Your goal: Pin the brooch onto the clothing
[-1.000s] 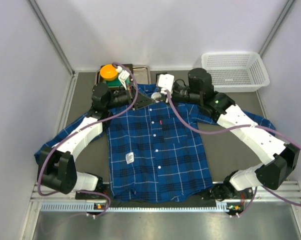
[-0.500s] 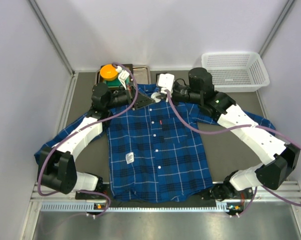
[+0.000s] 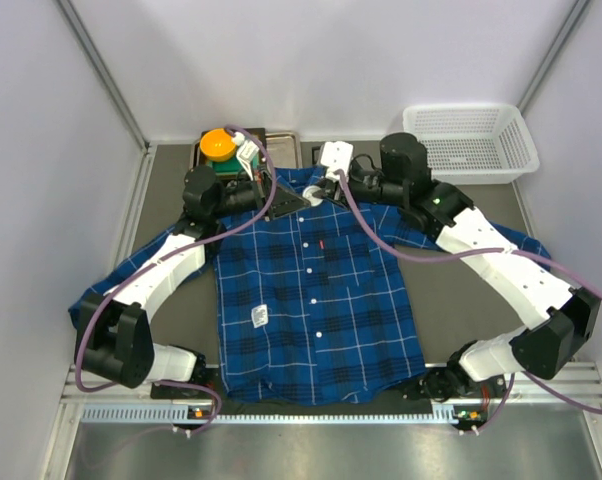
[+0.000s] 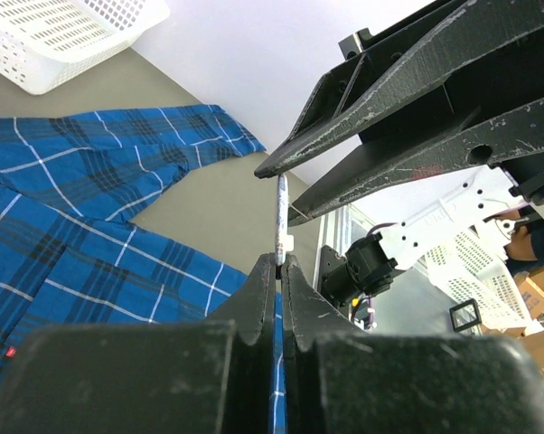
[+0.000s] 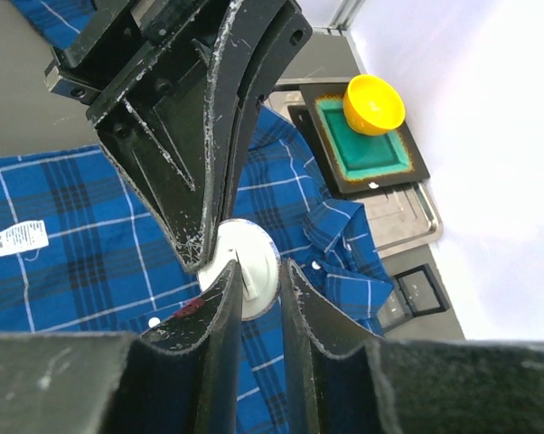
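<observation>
The clothing (image 3: 311,300) is a blue plaid shirt lying flat on the table, also seen in the wrist views (image 4: 64,226) (image 5: 73,244). Over its collar my left gripper (image 3: 299,198) (image 4: 280,258) is shut on the brooch (image 3: 309,194), which shows edge-on (image 4: 281,212) in the left wrist view. In the right wrist view the brooch shows its pale round back (image 5: 254,244) with a small white clasp. My right gripper (image 3: 319,185) (image 5: 258,267) faces that back. Its jaws stand a narrow gap apart, with the brooch just beyond their tips.
An orange bowl (image 3: 219,143) (image 5: 373,102) sits on a green-lined tray behind the collar, next to a metal tray (image 3: 281,145). A white basket (image 3: 471,140) (image 4: 64,36) stands at the back right. A white label (image 3: 259,316) lies on the shirt front.
The right gripper's jaws have narrowed, and its wrist has shifted slightly toward the back. The left arm and the brooch have stayed where they were.
</observation>
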You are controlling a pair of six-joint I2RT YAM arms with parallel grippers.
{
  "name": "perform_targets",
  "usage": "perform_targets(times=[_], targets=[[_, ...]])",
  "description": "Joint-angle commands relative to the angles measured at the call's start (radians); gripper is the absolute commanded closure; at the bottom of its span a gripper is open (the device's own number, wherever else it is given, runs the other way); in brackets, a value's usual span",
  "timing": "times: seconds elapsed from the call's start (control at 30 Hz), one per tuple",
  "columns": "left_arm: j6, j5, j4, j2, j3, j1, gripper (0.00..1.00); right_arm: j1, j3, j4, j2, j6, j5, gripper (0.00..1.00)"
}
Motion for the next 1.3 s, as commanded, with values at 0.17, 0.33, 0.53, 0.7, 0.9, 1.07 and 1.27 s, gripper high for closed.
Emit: perform_targets(times=[0.17,0.33,0.53,0.7,0.9,1.07,1.27], targets=[[0.002,0.004,0.087,-0.021,-0.007,0.004,1.00,-0.048,0.090,0.010,0.036,0.182,-0.110,1.00],[0.003,0.004,0.087,-0.018,-0.001,0.009,1.00,-0.054,0.101,0.009,0.049,0.203,-0.136,1.00],[0.124,-0.065,-0.130,-0.016,0.051,0.013,1.00,-0.056,0.127,0.006,0.051,0.203,-0.119,0.62],[0.195,-0.117,-0.205,-0.033,0.052,0.021,1.00,-0.056,0.130,0.004,0.040,0.240,-0.104,0.35],[0.234,-0.140,-0.245,-0.036,0.062,0.021,1.00,-0.047,0.149,-0.002,0.072,0.297,-0.047,0.16],[0.252,-0.152,-0.271,-0.042,0.065,0.021,1.00,0.001,0.169,-0.020,0.108,0.285,0.069,0.17],[0.261,-0.157,-0.284,-0.047,0.065,0.021,1.00,0.046,0.187,-0.040,0.144,0.277,0.169,0.18]])
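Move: The left hand holds the brooch on edge, its middle some 2 cm to the right of the finger pads; from the right hand it is about 2 cm to the left and 1 cm lower, its rim between that hand's nearly shut fingers. From the left hand the clothing's top button lies about 25 cm below and 2 cm back; the red tag, equally low, is roughly 8 cm back and 4 cm right. Rolling in place by some 10 to 15 degrees, its forward side dipping, the right hand still grips at the brooch, then spreads its fingers wide and lets go, rising slightly before drifting forward, left and down. From about that release the left hand, keeping its pinch, carries the brooch about 5 cm down and forward towards the clothing, its fingertips dipping and swinging a little forward. ##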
